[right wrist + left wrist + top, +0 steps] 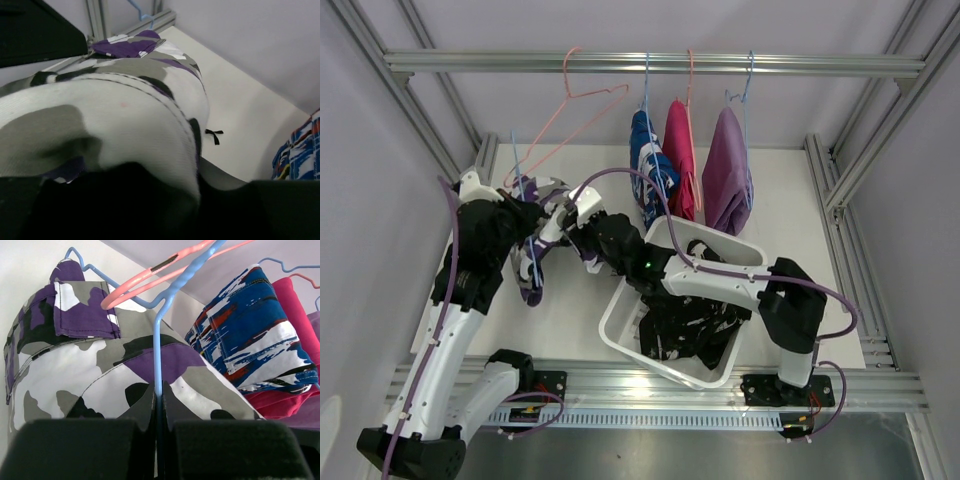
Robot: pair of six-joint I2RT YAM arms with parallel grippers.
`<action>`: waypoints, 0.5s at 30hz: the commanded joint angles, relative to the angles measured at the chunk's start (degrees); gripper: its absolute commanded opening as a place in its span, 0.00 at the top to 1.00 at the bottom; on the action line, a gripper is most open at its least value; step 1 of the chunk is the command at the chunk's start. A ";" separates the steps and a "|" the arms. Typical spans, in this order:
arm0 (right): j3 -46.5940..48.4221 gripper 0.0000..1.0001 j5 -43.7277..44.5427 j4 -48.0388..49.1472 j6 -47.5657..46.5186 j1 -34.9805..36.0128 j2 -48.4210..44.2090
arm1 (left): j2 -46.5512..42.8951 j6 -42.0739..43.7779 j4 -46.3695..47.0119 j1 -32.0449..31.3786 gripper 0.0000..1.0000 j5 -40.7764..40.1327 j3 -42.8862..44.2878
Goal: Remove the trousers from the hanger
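The purple-white camouflage trousers (532, 272) hang on a blue hanger (157, 340) at the left, off the rail. My left gripper (159, 390) is shut on the hanger's wire below the hook. My right gripper (560, 212) reaches across from the right to the same trousers (100, 110). Their cloth fills the gap between its fingers (225, 177), and how tightly they press it does not show. The blue-white (648, 165), bright pink (680, 155) and lilac trousers (727, 170) hang on hangers from the rail (820, 65). The black trousers (690, 322) lie in the bin.
A white bin (620, 335) stands at the front centre, under my right arm. An empty pink hanger (570, 110) hangs tilted on the rail at the left. Aluminium frame posts run along both sides of the white table (790, 210).
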 commanded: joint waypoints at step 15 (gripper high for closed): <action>3.16 0.01 -17.81 8.86 10.82 -0.73 11.81 | -1.48 -0.16 7.69 1.09 0.99 1.49 2.08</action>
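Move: The camouflage trousers, still on the blue hanger, have their middle about 4 cm ahead of the right hand, 4 cm to its left and 6 cm below. The blue hanger stands roughly 8 cm left of that hand and 3 cm ahead; the blue patterned trousers hang some 20 cm right and 13 cm farther out. From the left hand, the camouflage trousers' middle lies about 3 cm ahead, 3 cm right and 10 cm below. Sink the right gripper about 8 cm along the near side of the camouflage trousers, also carrying it some 5 cm left towards the left hand. Spread its part-open fingers nearly fully against the cloth, swinging them slightly counter-clockwise and tipping them down. Keep the left gripper shut on the blue hanger and almost still. ##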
